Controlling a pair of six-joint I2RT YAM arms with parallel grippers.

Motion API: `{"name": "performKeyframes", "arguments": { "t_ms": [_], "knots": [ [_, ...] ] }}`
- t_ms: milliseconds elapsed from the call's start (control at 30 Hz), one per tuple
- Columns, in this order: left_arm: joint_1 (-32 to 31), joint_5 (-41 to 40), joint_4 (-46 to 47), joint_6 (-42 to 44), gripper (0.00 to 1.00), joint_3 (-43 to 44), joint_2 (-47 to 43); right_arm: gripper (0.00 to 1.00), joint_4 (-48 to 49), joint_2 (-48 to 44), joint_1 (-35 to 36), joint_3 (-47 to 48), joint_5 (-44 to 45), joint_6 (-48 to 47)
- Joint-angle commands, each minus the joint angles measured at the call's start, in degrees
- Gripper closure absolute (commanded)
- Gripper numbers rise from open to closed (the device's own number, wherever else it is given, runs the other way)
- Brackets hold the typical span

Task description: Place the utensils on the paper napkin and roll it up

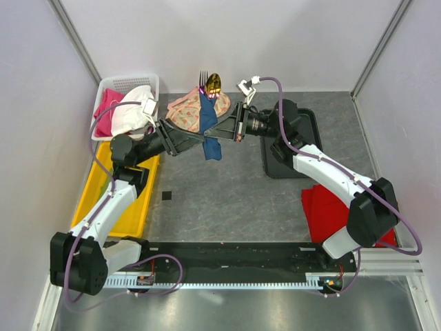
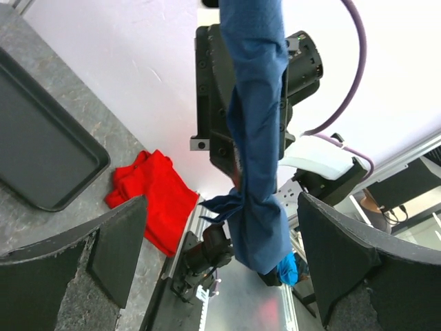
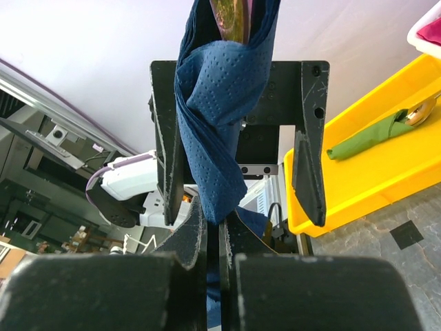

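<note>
The paper napkin point(image 1: 212, 148) is a twisted navy-blue roll hanging upright above the table, with the utensils point(image 1: 209, 83) poking out of its top: dark fork tines and a gold spoon head. My right gripper point(image 1: 220, 131) is shut on the roll's middle; in the right wrist view its fingertips point(image 3: 200, 231) pinch the blue paper point(image 3: 213, 103). My left gripper point(image 1: 204, 133) faces it from the left, open, its two pads point(image 2: 117, 248) standing wide on either side of the napkin point(image 2: 258, 138) without touching it. The utensils' handles are hidden inside the roll.
Behind the roll lies a peach floral fabric point(image 1: 180, 110). A white basket point(image 1: 141, 77) of cloths and a yellow tray point(image 1: 131, 207), holding a green rolled napkin point(image 3: 365, 134), are at the left. A black tray point(image 1: 306, 131) and a red cloth point(image 1: 324, 214) are at the right.
</note>
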Motion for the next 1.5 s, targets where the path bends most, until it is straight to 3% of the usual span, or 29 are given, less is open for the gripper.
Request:
{"name": "performKeyframes", "arguments": {
  "t_ms": [0,233,600,833,1067,1133,1200,1233,1267,1467],
  "knots": [
    [-0.7,0.6,3.8,-2.9,0.09,0.8,-1.4,1.00,2.8,-1.7,0.3,0.0,-0.3,-1.6],
    [-2.3,1.2,2.4,-1.9,0.25,2.0,-2.5,1.00,1.0,-1.3,0.4,0.5,0.5,-3.1],
    [-2.5,-0.9,-6.1,4.0,0.65,4.0,-5.3,1.00,-3.2,-1.3,0.7,0.7,2.0,-7.3],
    [-2.6,-1.6,-12.8,8.5,0.70,4.8,-5.0,1.00,-6.5,-1.4,1.0,1.9,3.2,-10.6],
    [-3.0,-1.4,-12.8,8.3,0.55,4.8,-4.8,1.00,-10.5,-1.4,2.0,3.0,4.5,-14.9],
    [-3.1,-0.9,-13.0,9.4,0.59,4.9,-4.7,1.00,-10.7,-1.3,2.0,3.2,4.6,-14.9],
    [-3.5,-0.9,-14.1,11.5,0.71,5.1,-4.8,1.00,-10.5,-1.3,2.0,3.1,4.6,-14.7],
    [-3.6,-0.7,-15.1,12.2,0.87,5.1,-4.8,1.00,-10.2,-1.3,2.0,3.1,4.6,-14.5],
    [-3.7,-0.7,-15.9,13.0,0.94,5.1,-5.0,1.00,-9.9,-1.2,2.0,3.1,4.4,-14.2],
    [-3.6,-2.0,-23.5,18.5,0.98,4.0,-7.2,1.00,-7.8,-1.0,2.1,2.8,3.5,-13.1]
  ]
}}
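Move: The napkin roll hangs upright in the air between the open left fingers, its middle about 2 cm to the left hand's right, level in reach and 3 cm above. The fork and spoon heads stick out of its top, some 12 cm above that hand, 4 cm ahead and 2 cm right. The right fingers already pinch the roll, its middle about 1 cm ahead of them, 1 cm left and 1 cm above. Left fingers close on the napkin roll, sinking about 2 cm; the still-pinching right hand lowers some 3 cm. ##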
